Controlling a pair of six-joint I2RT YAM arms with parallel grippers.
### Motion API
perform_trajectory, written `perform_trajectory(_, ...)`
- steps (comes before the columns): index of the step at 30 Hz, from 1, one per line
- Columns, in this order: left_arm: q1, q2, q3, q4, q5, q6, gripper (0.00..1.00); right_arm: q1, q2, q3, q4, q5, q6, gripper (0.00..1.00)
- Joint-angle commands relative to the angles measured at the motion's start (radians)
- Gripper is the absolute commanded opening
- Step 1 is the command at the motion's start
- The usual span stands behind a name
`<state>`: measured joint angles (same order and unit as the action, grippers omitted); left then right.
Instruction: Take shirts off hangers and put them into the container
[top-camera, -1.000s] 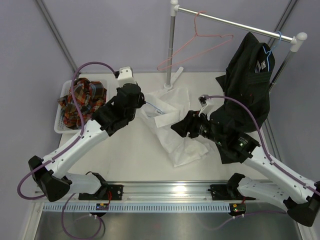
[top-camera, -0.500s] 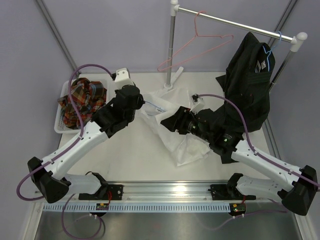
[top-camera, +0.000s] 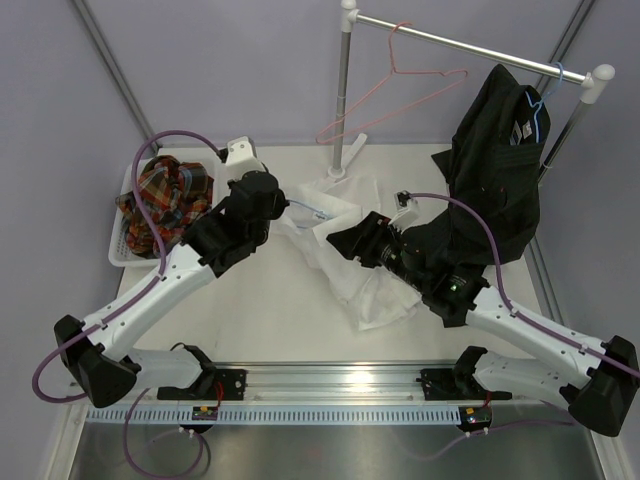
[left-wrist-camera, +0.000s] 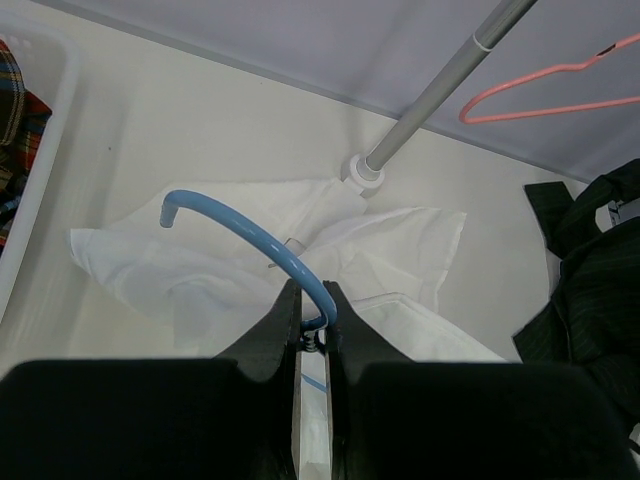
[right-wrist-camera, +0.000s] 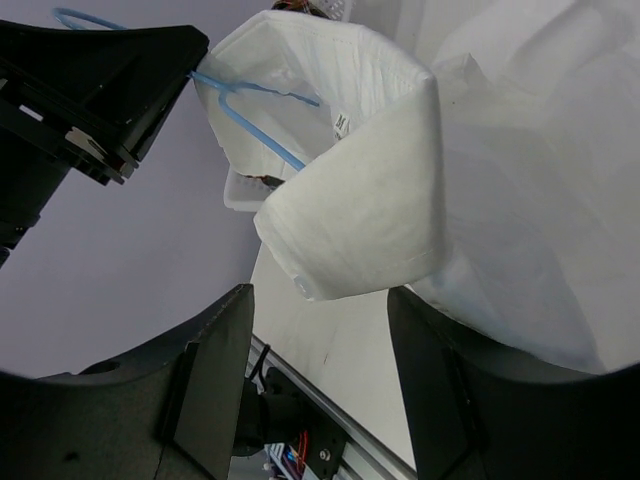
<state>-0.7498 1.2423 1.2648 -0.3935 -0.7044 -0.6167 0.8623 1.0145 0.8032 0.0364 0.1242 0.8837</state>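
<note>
The white shirt (top-camera: 355, 275) lies crumpled mid-table with a light blue hanger (left-wrist-camera: 250, 232) still inside its collar. My left gripper (top-camera: 286, 208) is shut on that hanger's neck just below the hook (left-wrist-camera: 312, 318). My right gripper (top-camera: 335, 240) is open, its fingers (right-wrist-camera: 215, 380) either side of the raised white collar (right-wrist-camera: 360, 190), which sits just ahead of the tips. The blue wire (right-wrist-camera: 262, 127) runs into the collar. The plaid shirt (top-camera: 160, 200) fills the white container (top-camera: 118, 255) at the left. The black shirt (top-camera: 500, 170) hangs on another blue hanger (top-camera: 540, 105).
The chrome rail (top-camera: 470, 45) crosses the back right on an upright post (top-camera: 343, 100) that stands just behind the white shirt. An empty pink hanger (top-camera: 395, 85) hangs from it. The black shirt drapes down behind my right arm.
My right gripper has moved left toward the collar and the left gripper, its jaws opening a little. The white shirt lies nearly as before. The left arm has hardly shifted.
</note>
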Motion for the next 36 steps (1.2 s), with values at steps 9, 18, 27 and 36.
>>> perform_trajectory(9, -0.005, -0.053, -0.024, 0.105, -0.037, -0.052, 0.0, 0.009, 0.055, 0.013, 0.112, 0.103, 0.015, 0.35)
perform_trajectory(18, 0.013, -0.076, -0.042, 0.111, -0.063, -0.044, 0.0, 0.009, -0.094, -0.067, -0.027, 0.202, 0.014, 0.0)
perform_trajectory(27, 0.058, -0.098, -0.044, 0.11, -0.038, -0.046, 0.0, 0.006, -0.327, -0.188, -0.217, 0.304, 0.021, 0.0)
perform_trajectory(36, 0.102, -0.139, -0.068, 0.108, -0.003, -0.034, 0.0, 0.006, -0.433, -0.22, -0.346, 0.356, 0.014, 0.0)
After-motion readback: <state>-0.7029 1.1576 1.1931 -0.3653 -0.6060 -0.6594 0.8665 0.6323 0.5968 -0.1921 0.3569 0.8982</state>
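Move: The near shoulder of the white shirt lies about 3 cm ahead of the right hand and 2 cm to its left, roughly level with it. The blue hanger's middle stands some 6 cm ahead and 7 cm left of that hand; the rack foot is about 14 cm straight ahead, some 20 cm below. From the left hand, which holds the hanger, the shoulder lies about 11 cm right, 5 cm back and slightly lower. The right hand eases forward, pinches the white shirt's shoulder shut, then pulls it about 9 cm right, slightly down. ##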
